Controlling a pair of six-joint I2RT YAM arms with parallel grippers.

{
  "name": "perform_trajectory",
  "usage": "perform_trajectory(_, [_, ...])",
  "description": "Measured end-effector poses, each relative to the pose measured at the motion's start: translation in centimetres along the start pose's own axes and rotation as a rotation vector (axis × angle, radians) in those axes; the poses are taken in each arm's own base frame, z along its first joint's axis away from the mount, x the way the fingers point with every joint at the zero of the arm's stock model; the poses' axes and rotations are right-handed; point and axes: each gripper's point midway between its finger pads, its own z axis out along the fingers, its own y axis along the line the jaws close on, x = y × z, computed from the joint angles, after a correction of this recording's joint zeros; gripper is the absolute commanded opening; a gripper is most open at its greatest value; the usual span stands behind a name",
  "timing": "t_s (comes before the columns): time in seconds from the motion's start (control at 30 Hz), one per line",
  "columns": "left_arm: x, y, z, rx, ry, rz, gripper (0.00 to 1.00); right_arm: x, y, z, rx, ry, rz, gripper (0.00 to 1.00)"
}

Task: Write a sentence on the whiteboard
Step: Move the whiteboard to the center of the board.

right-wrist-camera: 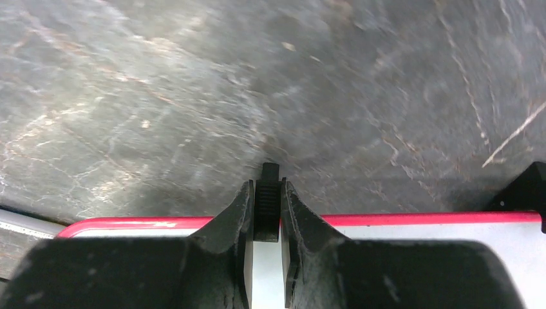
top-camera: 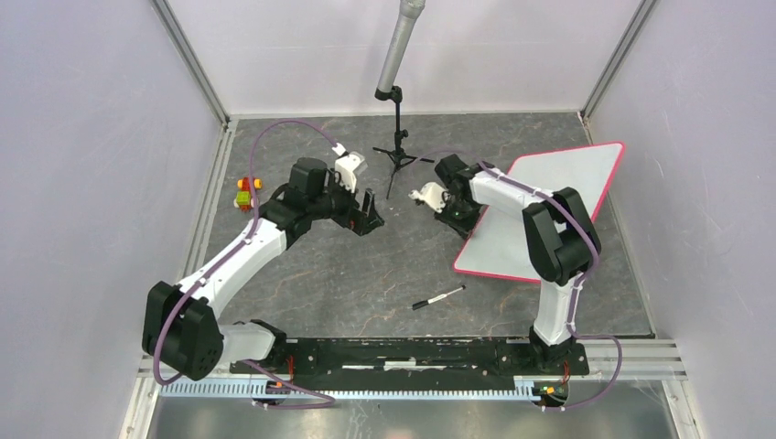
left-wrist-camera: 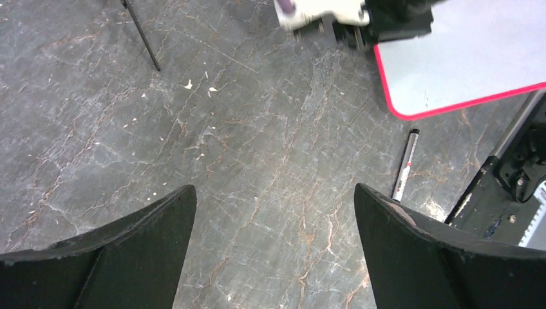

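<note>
The whiteboard [top-camera: 572,178] lies tilted at the right of the table, white with a pink-red rim. Its near corner also shows in the left wrist view [left-wrist-camera: 463,58]. The sentence is out of view; the board face that shows is blank. My right gripper [right-wrist-camera: 266,193] is shut on a small black clip [right-wrist-camera: 267,209] at the whiteboard's red edge [right-wrist-camera: 418,218], at the board's left side [top-camera: 460,218]. My left gripper [top-camera: 368,216] hangs open over bare table [left-wrist-camera: 273,187], nothing between its fingers. A black-and-white marker [top-camera: 437,298] lies on the table below the board [left-wrist-camera: 404,167].
A small black tripod [top-camera: 396,154] with a grey pole stands at the back centre. A small red, yellow and green object [top-camera: 244,194] sits at the table's left edge. The arms' black base rail [top-camera: 403,352] runs along the near edge.
</note>
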Motion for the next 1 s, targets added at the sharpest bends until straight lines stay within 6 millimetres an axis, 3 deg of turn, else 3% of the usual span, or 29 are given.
perform_trajectory(0.17, [-1.0, 1.6, -1.5, -0.019, -0.044, -0.083, 0.97, -1.1, 2.4, 0.0, 0.033, 0.022, -0.197, 0.0])
perform_trajectory(0.47, [-2.4, 4.4, -4.1, -0.078, -0.124, -0.174, 0.98, -1.2, 5.1, -0.1, 0.083, 0.061, -0.443, 0.0])
perform_trajectory(0.7, [-1.9, 5.4, -4.4, -0.098, -0.136, -0.242, 0.98, -0.1, 6.8, -0.2, 0.144, 0.08, -0.644, 0.0])
perform_trajectory(1.0, [-1.7, 5.7, -4.3, -0.1, -0.144, -0.256, 0.98, 2.4, 6.8, -0.6, 0.202, 0.073, -0.822, 0.01])
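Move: The right hand already pinches a black clip on the whiteboard's left edge, just above the table. The whiteboard's middle is some 7 cm ahead and 18 cm to its right, and the table's middle about 15 cm left and 5 cm ahead. The second clip sits roughly 12 cm ahead and 6 cm right, the marker 16 cm back and 9 cm left. For the raised left hand, the whiteboard's middle lies about 41 cm right, 7 cm ahead and 14 cm below. Back towards its base, about 7 cm and level, the right hand drags the pinched clip nearer the marker, first also bearing nearly 4 cm left and then easing right again, while turning some 45 degrees counter-clockwise, fingertips leaning towards the board. The open, empty left hand draws off leftward about 6 cm, slightly forward and up. ##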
